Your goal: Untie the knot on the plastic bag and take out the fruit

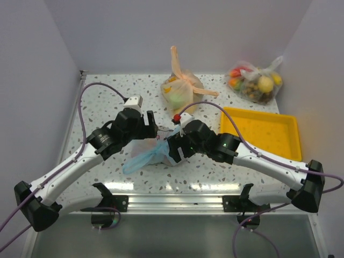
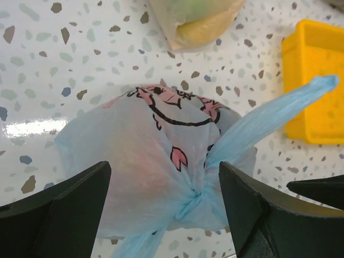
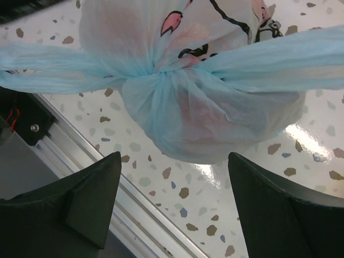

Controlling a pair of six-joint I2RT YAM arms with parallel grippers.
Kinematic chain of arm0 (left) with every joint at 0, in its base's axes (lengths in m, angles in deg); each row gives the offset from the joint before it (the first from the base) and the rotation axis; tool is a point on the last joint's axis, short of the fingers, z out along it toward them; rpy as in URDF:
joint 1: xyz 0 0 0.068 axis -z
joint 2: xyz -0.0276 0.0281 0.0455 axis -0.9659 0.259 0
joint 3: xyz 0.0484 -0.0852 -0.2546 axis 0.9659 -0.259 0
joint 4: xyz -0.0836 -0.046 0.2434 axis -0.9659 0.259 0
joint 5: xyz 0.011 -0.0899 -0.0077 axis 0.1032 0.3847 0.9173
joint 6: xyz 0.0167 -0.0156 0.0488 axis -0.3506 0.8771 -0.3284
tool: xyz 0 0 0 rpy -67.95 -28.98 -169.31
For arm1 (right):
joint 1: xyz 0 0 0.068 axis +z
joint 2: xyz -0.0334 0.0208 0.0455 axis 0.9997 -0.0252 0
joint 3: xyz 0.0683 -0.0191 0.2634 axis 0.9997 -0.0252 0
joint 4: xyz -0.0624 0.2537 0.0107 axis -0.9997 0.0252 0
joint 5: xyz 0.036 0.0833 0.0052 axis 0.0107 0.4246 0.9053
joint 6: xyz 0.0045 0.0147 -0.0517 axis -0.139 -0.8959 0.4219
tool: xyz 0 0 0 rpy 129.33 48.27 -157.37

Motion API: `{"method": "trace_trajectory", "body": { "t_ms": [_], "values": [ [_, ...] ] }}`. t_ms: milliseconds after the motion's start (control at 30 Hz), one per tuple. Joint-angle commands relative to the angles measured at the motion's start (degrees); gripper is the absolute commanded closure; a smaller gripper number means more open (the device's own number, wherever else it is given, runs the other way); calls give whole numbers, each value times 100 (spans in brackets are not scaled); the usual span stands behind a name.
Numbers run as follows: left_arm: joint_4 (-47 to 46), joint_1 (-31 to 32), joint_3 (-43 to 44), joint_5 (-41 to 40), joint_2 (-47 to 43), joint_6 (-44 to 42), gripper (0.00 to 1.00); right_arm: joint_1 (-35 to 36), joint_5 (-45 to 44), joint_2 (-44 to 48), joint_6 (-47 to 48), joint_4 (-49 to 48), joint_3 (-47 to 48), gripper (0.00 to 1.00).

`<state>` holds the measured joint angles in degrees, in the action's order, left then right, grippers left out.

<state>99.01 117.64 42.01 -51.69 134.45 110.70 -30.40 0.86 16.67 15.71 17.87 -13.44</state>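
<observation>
The plastic bag [image 1: 152, 152] is thin light blue with pink cartoon prints and lies on the speckled table between both arms. Its knot [image 2: 196, 196] is tied, with one handle ear [image 2: 269, 115] sticking up to the right. My left gripper [image 2: 164, 188] is open, above the bag near the knot, not clamping it. My right gripper [image 3: 174, 177] is open too, close to the bag [image 3: 215, 107] and its knot [image 3: 161, 75]. The fruit shows only as pinkish shapes through the plastic.
An orange tied bag [image 1: 183, 88] sits at the back centre, a clear bag of toy fruit [image 1: 255, 80] at the back right. A yellow tray [image 1: 263, 131] lies right of the blue bag. The metal rail [image 3: 80, 161] marks the near table edge.
</observation>
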Motion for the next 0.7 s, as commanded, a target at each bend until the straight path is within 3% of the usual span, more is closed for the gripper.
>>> {"method": "trace_trajectory", "body": {
  "t_ms": [0, 133, 433, 567, 667],
  "values": [
    [1, -117, -111, 510, 298, -708, 13, 188, -437, -312, -4, -898, 208, 18],
    [-121, -143, -321, 607, 571, -700, 13, 223, -586, -742, 22, -1409, 120, 27],
    [-912, -143, -1305, 1239, 395, -94, 16, 223, -639, -1069, -373, -2025, -943, 31],
    [-1027, -143, -1490, 1345, 421, 38, 18, 223, -596, -1033, -382, -2245, -1260, 47],
    [-1132, -143, -1595, 1398, 404, 135, 18, 223, -429, -1060, -303, -2421, -1348, 65]
  ]
}}
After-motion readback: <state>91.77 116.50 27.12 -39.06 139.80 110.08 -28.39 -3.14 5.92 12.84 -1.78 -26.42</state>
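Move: The blue bag's knot lies about 3 cm ahead of the right hand, 4 cm to its left and 10 cm below it. From the left hand the knot is some 4 cm back, 4 cm to the right and 13 cm down. One blue handle trails off from the knot, its middle about 9 cm farther left and 6 cm nearer the base. The orange bag stands roughly 23 cm ahead of the left hand and 12 cm to its right. The blue bag's knot is approached from both sides, from above. The right hand reaches some 5 cm forward-left, then sinks, easing back a little, to end about 10 cm lower, its fingers closing from nearly wide to under half around film just forward-right of the knot. The left hand drops about 12 cm and draws back 3 cm, tipping down some 15 degrees, fingers staying open, its right finger ending close to the knot. ##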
